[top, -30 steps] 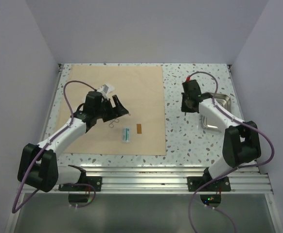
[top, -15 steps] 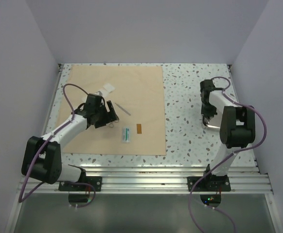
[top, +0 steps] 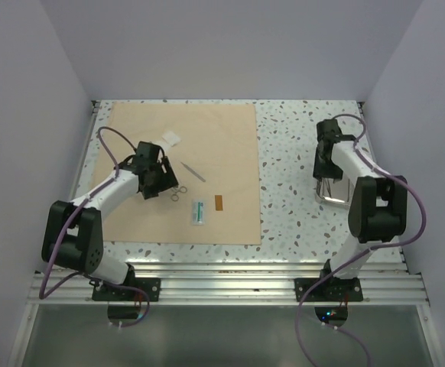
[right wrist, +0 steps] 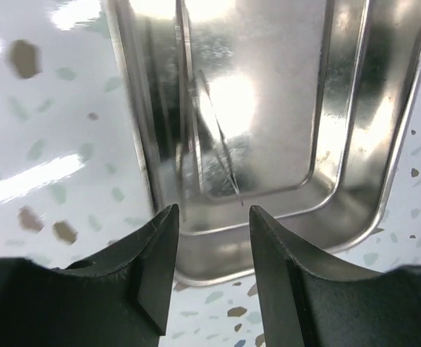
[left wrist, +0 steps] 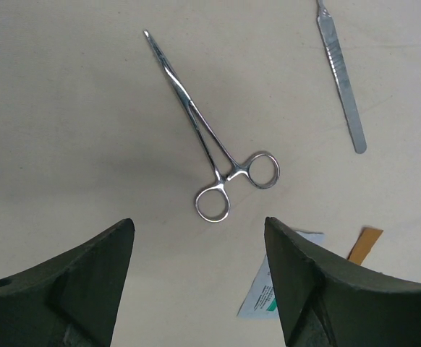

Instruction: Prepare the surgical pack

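Note:
The tan sheet (top: pixel 207 145) lies on the left half of the table. On it are small ring-handled metal scissors (left wrist: pixel 218 144) (top: pixel 178 193), a flat steel scalpel (left wrist: pixel 343 79) (top: pixel 193 171), white gauze (top: pixel 170 138), a white-green packet (top: pixel 198 212) (left wrist: pixel 265 298) and a small brown packet (top: pixel 218 202) (left wrist: pixel 363 243). My left gripper (left wrist: pixel 198 225) (top: pixel 161 182) hovers open just short of the scissors' rings, holding nothing. The shiny steel tray (right wrist: pixel 355 108) (top: pixel 343 193) sits at the right. My right gripper (right wrist: pixel 212 211) (top: pixel 326 170) is open above its near rim. A thin metal tool (right wrist: pixel 209 130) lies inside.
The speckled tabletop (top: pixel 291 160) separates the sheet from the tray. Grey walls close in the left, right and back sides. An aluminium rail (top: pixel 230 271) with the arm bases runs along the near edge.
My right gripper swung right from the bare tabletop to over the tray and opened. My left gripper drew back to the left off the scalpel and now faces the scissors.

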Motion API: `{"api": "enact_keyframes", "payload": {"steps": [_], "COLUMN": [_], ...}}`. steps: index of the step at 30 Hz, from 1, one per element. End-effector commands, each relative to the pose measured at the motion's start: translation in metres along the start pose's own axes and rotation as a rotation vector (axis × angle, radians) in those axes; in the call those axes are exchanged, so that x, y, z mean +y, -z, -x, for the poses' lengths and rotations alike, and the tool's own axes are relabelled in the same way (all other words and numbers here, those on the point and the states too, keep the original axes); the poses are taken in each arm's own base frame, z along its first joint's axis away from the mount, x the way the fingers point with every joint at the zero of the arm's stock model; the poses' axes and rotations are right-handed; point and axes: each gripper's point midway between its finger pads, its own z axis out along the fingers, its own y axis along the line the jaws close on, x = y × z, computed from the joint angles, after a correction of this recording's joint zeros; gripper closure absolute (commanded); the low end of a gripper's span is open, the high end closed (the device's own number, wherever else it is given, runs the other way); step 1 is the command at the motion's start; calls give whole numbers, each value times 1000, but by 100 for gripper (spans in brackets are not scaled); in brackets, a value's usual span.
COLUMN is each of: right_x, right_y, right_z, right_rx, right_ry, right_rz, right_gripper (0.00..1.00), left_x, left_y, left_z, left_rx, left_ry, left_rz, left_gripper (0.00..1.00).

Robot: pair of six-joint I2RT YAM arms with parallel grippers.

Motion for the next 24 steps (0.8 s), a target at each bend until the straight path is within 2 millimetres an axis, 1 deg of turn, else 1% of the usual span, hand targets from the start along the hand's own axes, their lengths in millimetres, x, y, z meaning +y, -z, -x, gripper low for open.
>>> {"api": "enact_keyframes", "payload": {"steps": [1, 2, 3, 4, 5, 6, 7, 8, 10, 11, 12, 13, 14, 15, 16, 17, 18, 19, 20, 23, 24], "right_x": [38, 47, 57, 71, 81, 91, 96, 101, 110, 113, 116, 122, 126, 129, 134, 136, 138, 141, 142, 146, 147], "right_y": [77, 90, 97, 105, 109, 111, 112, 111, 107, 106, 105, 107, 109, 111, 116, 118, 120, 123, 125, 128, 129], "right_z": [28, 26, 23, 17, 14, 4, 0, -4, -16, -19, -24, -28, -29, -32, -35, -35, -37, -38, -37, -40, -41], "right_rx": [-213, -238, -247, -258, -262, -262, -262, -264, -245, -242, -230, -232, -238, -240, -248, -254, -256, -260, -269, -275, -274], "right_ry": [46, 61, 83, 118, 128, 158, 172, 181, 224, 231, 247, 263, 269, 279, 290, 294, 299, 306, 303, 308, 310], "right_rz": [134, 173, 202, 234, 271, 302, 317, 326, 339, 341, 352, 364, 375, 385, 402, 410, 419, 435, 445, 476, 481], "right_gripper": [52, 52, 52, 52, 52, 52, 52, 52, 52, 52, 52, 52, 52, 52, 52, 52, 52, 52, 52, 52, 52], "left_x": [13, 13, 14, 16, 15, 14, 14, 11, 8, 4, 4, 7, 4, 4, 8, 4, 3, 6, 2, 2, 4], "left_y": [2, 2, 1, -2, -2, -4, -9, -9, -15, -15, -17, -22, -21, -23, -26, -26, -27, -31, -32, -39, -43], "left_z": [19, 20, 20, 19, 21, 21, 20, 24, 25, 31, 32, 32, 38, 40, 40, 46, 47, 46, 53, 56, 53], "left_rx": [-52, -55, -52, -46, -47, -43, -31, -36, -24, -32, -32, -24, -36, -39, -34, -44, -44, -37, -48, -38, -28], "left_ry": [23, 29, 34, 49, 58, 66, 76, 86, 105, 113, 119, 128, 133, 133, 141, 144, 145, 150, 153, 162, 161], "left_rz": [102, 110, 121, 136, 139, 138, 151, 147, 154, 149, 157, 183, 186, 195, 223, 220, 224, 249, 243, 268, 289], "left_gripper": [24, 24, 24, 25, 26, 27, 31, 33, 37, 39, 40, 42, 43, 44, 45, 45, 46, 47, 48, 49, 50]}}
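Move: The hemostat lies about 5 cm ahead of the left hand, a centimetre to its right and 5 cm below. The scalpel is some 6 cm farther out and 9 cm to the right of the hemostat; the suture packet is about 10 cm nearer and 11 cm right of it. From the empty right hand the hemostat is roughly 60 cm left and level, the tray's middle 6 cm right, 2 cm ahead. Left hand eases about 5 cm forward towards the hemostat, fingers narrowing; right swings some 18 cm left, leaving tray. ##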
